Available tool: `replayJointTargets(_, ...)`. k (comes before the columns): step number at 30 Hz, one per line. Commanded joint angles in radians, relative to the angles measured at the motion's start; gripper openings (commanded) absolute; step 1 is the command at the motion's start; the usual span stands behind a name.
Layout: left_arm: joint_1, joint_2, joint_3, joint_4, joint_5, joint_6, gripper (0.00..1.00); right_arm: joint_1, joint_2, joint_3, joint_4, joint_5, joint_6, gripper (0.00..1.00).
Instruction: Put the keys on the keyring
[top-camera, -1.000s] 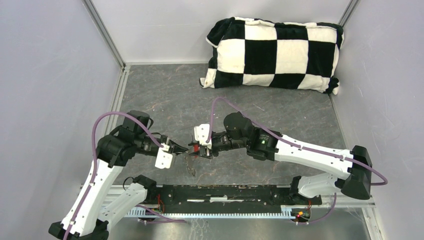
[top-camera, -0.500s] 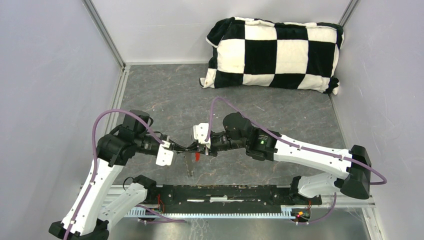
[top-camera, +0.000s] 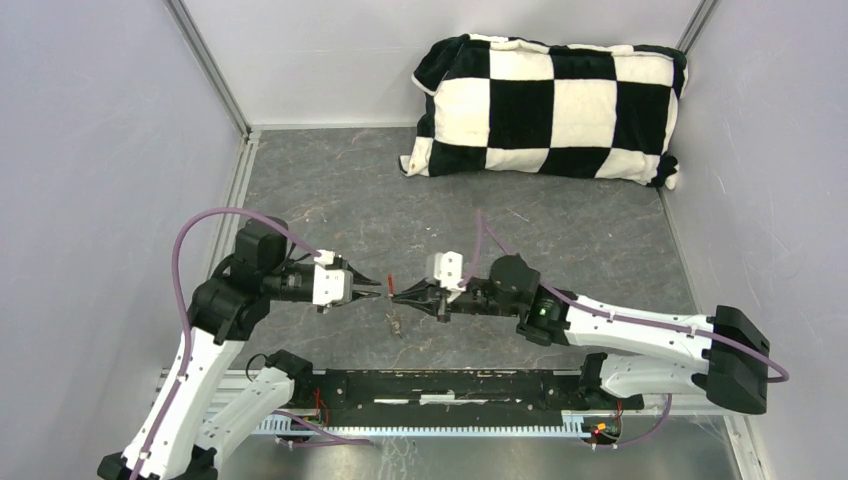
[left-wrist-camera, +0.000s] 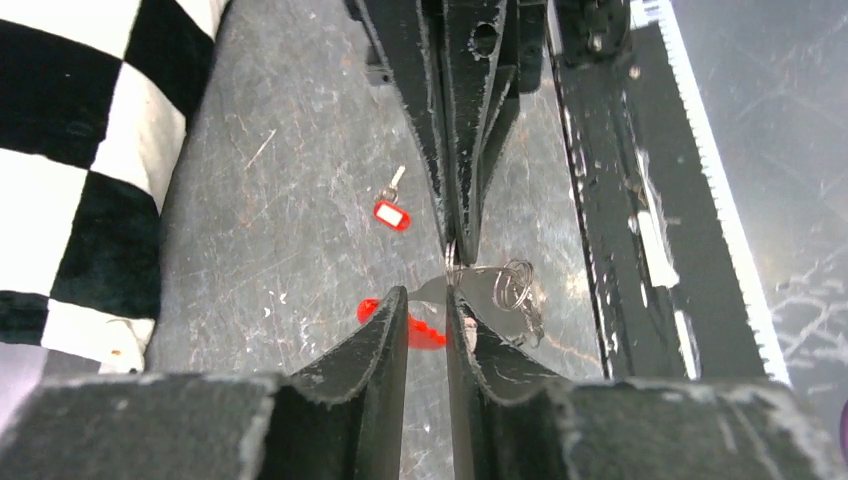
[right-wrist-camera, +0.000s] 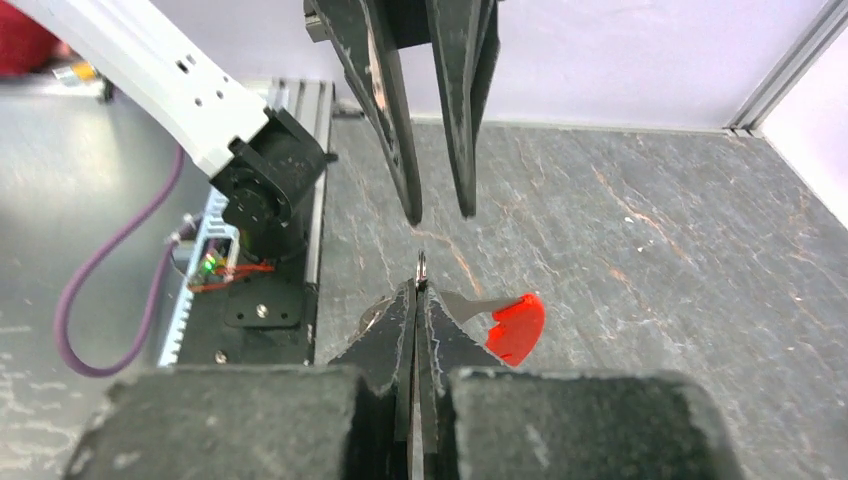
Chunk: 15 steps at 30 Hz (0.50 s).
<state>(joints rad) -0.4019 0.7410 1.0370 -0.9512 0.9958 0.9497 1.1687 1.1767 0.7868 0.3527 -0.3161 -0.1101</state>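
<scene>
The keyring hangs in the air between the two grippers: thin silver rings (left-wrist-camera: 512, 284) joined to a bright-red oval fob (right-wrist-camera: 516, 326). My right gripper (right-wrist-camera: 417, 285) is shut on one ring, whose edge pokes out above the fingertips. The fob sticks out toward the back, and the other rings dangle (top-camera: 395, 322) below. My left gripper (left-wrist-camera: 427, 295) faces it tip to tip, open by a narrow gap, with nothing between the fingers. A small key with a red rectangular head (left-wrist-camera: 392, 213) lies on the table beyond. The dark-headed key I cannot make out.
A black-and-white checkered pillow (top-camera: 548, 105) lies at the back right of the grey slate table (top-camera: 330, 190). A black rail (top-camera: 450, 385) runs along the near edge between the arm bases. Pale walls close in on the left, right and back.
The right gripper has shut on a ring of the keyring. The left gripper has opened and let go.
</scene>
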Motion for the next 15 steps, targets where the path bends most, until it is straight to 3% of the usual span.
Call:
replayJointTargets(1, -0.006, -0.069, -0.070, 0.268, 0.071, -0.413, 0.28, -0.025, -0.077, -0.145, 0.508, 0.021, 0.210, 0.00)
replayJointTargets(6, -0.005, -0.125, -0.141, 0.368, 0.100, -0.557, 0.29, -0.040, -0.054, -0.221, 0.767, 0.008, 0.358, 0.00)
replayJointTargets(15, -0.005, -0.115, -0.150, 0.450, 0.096, -0.645, 0.30, -0.041, 0.008, -0.204, 0.839, -0.042, 0.431, 0.01)
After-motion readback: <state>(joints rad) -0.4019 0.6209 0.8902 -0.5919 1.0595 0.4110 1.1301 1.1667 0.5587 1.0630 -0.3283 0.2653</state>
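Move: The keyring is pinched in the right fingertips, roughly 3 cm to the right of the slightly open left fingertips, 2 cm nearer the bases and about 1 cm lower. From the right hand, those left fingertips are 3 cm left, 2 cm forward and 1 cm up. The red-handled plate hangs about 5 cm straight below the right fingertips, and the red-tagged key lies on the table some 7 cm forward, 14 cm right and 24 cm down. The keyring stays pinched in the right fingertips as that hand draws about 2 cm to the right, then climbs some 6 cm beside the left fingertips, its fingers tipping upward by nearly 30 degrees. The left hand, fingers still slightly open, eases up, right and a little back by 1 to 2 cm, its fingers tilting up towards level. ##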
